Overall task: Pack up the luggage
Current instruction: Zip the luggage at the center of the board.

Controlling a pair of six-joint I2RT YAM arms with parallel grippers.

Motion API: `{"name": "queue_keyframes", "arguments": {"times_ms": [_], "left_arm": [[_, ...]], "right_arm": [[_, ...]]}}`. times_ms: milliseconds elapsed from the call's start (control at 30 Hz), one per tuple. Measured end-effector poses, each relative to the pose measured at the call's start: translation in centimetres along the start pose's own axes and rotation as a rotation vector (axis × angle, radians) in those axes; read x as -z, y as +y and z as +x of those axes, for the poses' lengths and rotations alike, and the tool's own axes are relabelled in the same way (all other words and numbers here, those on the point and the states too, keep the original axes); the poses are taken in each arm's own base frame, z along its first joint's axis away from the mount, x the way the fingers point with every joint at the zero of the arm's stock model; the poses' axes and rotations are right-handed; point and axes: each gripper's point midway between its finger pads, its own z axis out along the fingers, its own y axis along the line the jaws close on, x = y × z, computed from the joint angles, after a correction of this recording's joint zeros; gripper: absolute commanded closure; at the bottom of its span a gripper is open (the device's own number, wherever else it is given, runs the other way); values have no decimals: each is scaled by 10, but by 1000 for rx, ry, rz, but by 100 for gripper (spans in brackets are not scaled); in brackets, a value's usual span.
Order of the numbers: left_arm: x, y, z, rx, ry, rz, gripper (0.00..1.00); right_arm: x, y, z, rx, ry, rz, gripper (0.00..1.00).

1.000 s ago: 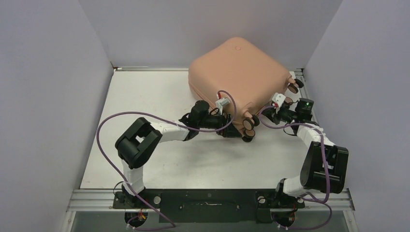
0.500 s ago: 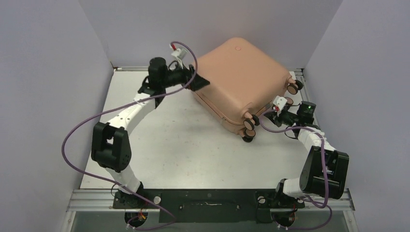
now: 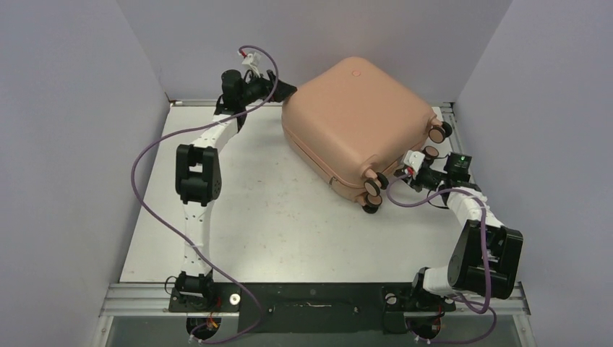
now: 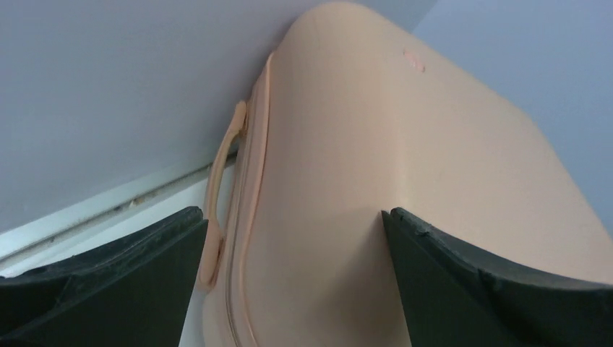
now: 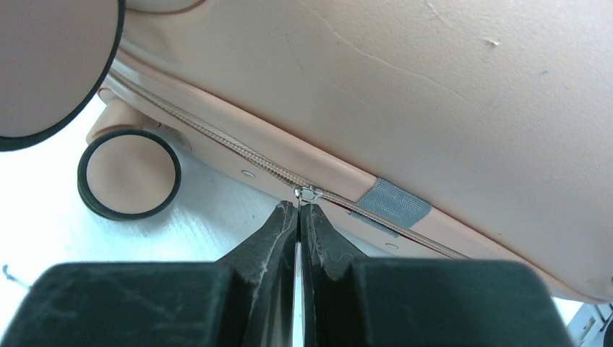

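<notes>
The luggage (image 3: 358, 116), a peach-pink hard-shell case, lies closed and flat at the back right of the table, its wheels (image 3: 372, 189) toward me. My left gripper (image 3: 288, 92) is open at its far left corner; in the left wrist view the shell (image 4: 376, 181) fills the gap between the spread fingers (image 4: 293, 215), with the side handle (image 4: 220, 173) beside the left one. My right gripper (image 3: 400, 173) is at the wheel end. Seen from the right wrist, its jaws (image 5: 298, 206) are shut on the small metal zipper pull (image 5: 307, 193) on the zip line.
The white table (image 3: 253, 217) is boxed in by grey walls on three sides, with a metal rail (image 3: 209, 103) along the back. A black-tyred wheel (image 5: 129, 173) stands left of the right fingers. Grey tape (image 5: 390, 204) crosses the zip.
My left arm has swung from the luggage's front edge near the wheels up to its far left corner, and its jaws have spread wider. The right gripper has stayed shut at the zip.
</notes>
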Motion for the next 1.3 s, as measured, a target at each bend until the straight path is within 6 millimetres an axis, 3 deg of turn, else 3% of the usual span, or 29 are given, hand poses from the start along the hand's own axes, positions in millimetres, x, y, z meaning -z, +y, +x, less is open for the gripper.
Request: {"name": "queue_keyframes", "arguments": {"times_ms": [33, 200, 333, 500, 800, 1000, 1300], "left_arm": [[-7, 8, 10, 50, 2, 13, 8], [-21, 21, 9, 138, -66, 84, 16], [-21, 14, 15, 215, -98, 125, 18], [-16, 6, 20, 271, -131, 137, 20], [-17, -14, 27, 303, -131, 158, 24], [-5, -37, 36, 331, -128, 161, 24], [27, -53, 49, 323, -151, 117, 25]], "right_arm": [[0, 0, 0, 15, 1, -9, 95], [0, 4, 0, 114, -6, -91, 95], [-2, 11, 0, 234, -56, -231, 95], [-2, 27, -4, 229, -156, -305, 95], [1, 75, -23, 83, -205, -400, 95], [2, 72, -19, -13, -101, -317, 95], [10, 54, -5, -206, 69, -125, 95]]}}
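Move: The luggage's far-left corner lies just off the left fingertips, about 2 cm back, 3 cm to the right and 4 cm below. The zip pull is already between the right fingertips. From the right hand, the luggage's near wheels are some 8 cm left and 7 cm back, the far wheels about 8 cm ahead and 9 cm right, and the grey patch roughly 3 cm ahead and 2 cm right. Bring the left gripper a little farther forward and down over the luggage's corner, rolling it some 20 degrees and closing slightly, then draw back about 9 cm and a few cm right, bearing on that corner. Keep the right fingers shut on the zip pull; draw it back and left towards the near wheels, swivelling counter-clockwise and back, then ease right and tip the fingers down. ##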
